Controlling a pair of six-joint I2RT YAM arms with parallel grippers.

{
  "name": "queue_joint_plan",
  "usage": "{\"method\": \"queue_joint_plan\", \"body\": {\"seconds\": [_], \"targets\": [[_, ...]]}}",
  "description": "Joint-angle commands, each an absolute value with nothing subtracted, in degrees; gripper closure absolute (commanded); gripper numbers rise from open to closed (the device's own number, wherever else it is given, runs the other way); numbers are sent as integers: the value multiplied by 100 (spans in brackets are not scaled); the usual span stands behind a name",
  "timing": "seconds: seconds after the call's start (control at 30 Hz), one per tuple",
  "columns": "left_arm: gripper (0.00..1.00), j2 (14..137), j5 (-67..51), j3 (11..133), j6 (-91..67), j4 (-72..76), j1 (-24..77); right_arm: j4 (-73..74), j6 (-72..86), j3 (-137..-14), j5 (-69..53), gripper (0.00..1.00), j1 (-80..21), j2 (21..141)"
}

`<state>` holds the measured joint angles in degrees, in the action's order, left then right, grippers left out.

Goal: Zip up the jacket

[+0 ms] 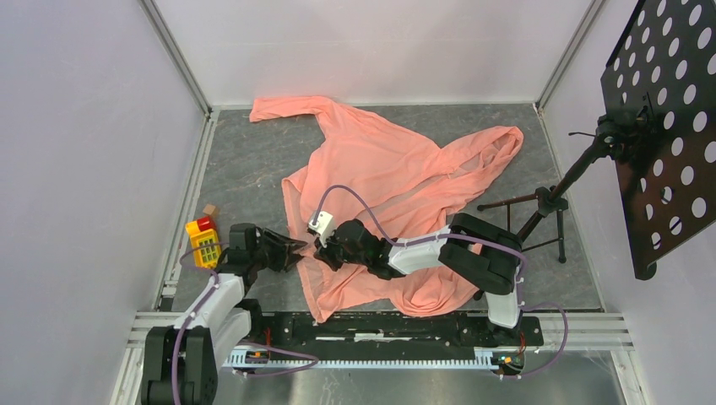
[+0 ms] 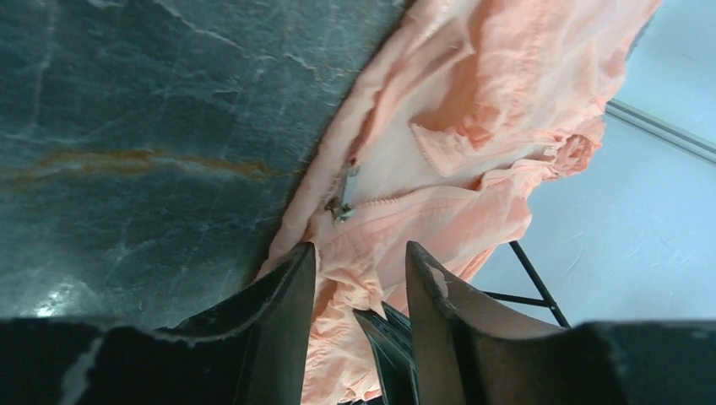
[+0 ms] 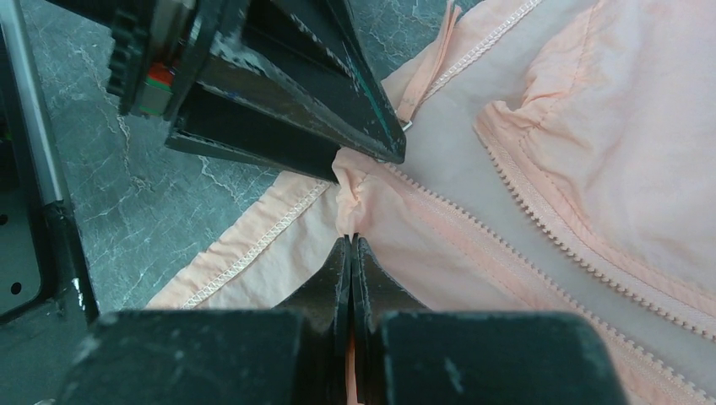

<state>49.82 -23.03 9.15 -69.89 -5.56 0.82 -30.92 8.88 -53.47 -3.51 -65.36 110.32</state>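
Observation:
The salmon-pink jacket (image 1: 380, 169) lies spread on the grey table, its front zipper open in two rows of teeth (image 3: 540, 211). My right gripper (image 3: 350, 239) is shut on a fold of the jacket's lower front edge, beside one zipper row. My left gripper (image 2: 359, 249) stands open just left of it (image 1: 297, 249), jaws apart over the crumpled hem, nothing clamped between them. The metal zipper slider (image 2: 342, 207) lies just beyond the left fingertips. In the right wrist view the left gripper's fingers (image 3: 321, 101) come down from the top, their tip touching the fabric above my pinch.
A yellow toy phone (image 1: 203, 240) and a small block (image 1: 209, 211) lie left of the left arm. A black music stand (image 1: 659, 126) on a tripod (image 1: 540, 215) stands at the right. White walls and metal rails (image 1: 181, 194) border the table.

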Motion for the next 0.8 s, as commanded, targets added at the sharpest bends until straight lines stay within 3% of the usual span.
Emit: {"method": "queue_joint_plan", "body": {"seconds": [0.0, 0.13, 0.2, 0.37, 0.47, 0.57, 0.77], "targets": [[52, 5484, -2348, 1152, -6648, -211, 53, -3415, 948, -5365, -496, 100, -6530, 10885], [67, 5896, -2417, 1239, -6381, -28, 53, -3286, 868, -5457, -557, 99, -6530, 10916], [78, 5952, -2408, 1248, -6175, 155, 53, -3191, 754, -5474, -642, 93, -6527, 10851], [87, 5834, -2696, 1248, -5466, 663, 53, -2493, 326, -5624, -1556, 54, -6140, 10489], [84, 5645, -2965, 1130, -5109, 1126, 62, -2246, 319, -5682, -2446, 37, -5576, 10345], [82, 5485, -3285, 783, -4950, 1963, 70, -1938, -95, -5981, -3404, 34, -5088, 10536], [82, 5073, -3204, 266, -5089, 2933, 79, -1038, -973, -7205, -3964, 33, -4942, 11228]]}}
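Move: The zip slider at the jacket's hem lies about 1 cm ahead of the left fingertips and 1 cm below them. From the right hand it is some 4 cm to the left, 2 cm forward and 2 cm lower. The right fingers still pinch the near panel's edge, roughly 3 cm right of the left hand and level with it fore and aft, about 1 cm lower. The far panel's corner lies about 4 cm beyond the slider and 2 cm to its right. Left fingers dip about 1.5 cm and close on the zip end at the slider, then keep their pinch while drawing it up some 4 cm and a little forward, the fingers tipping up about 25 degrees and turning clockwise. The right hand opens off the near panel's edge, swings right about 3 cm, then sweeps forward some 8 cm while rising 5 cm, past the slider. ##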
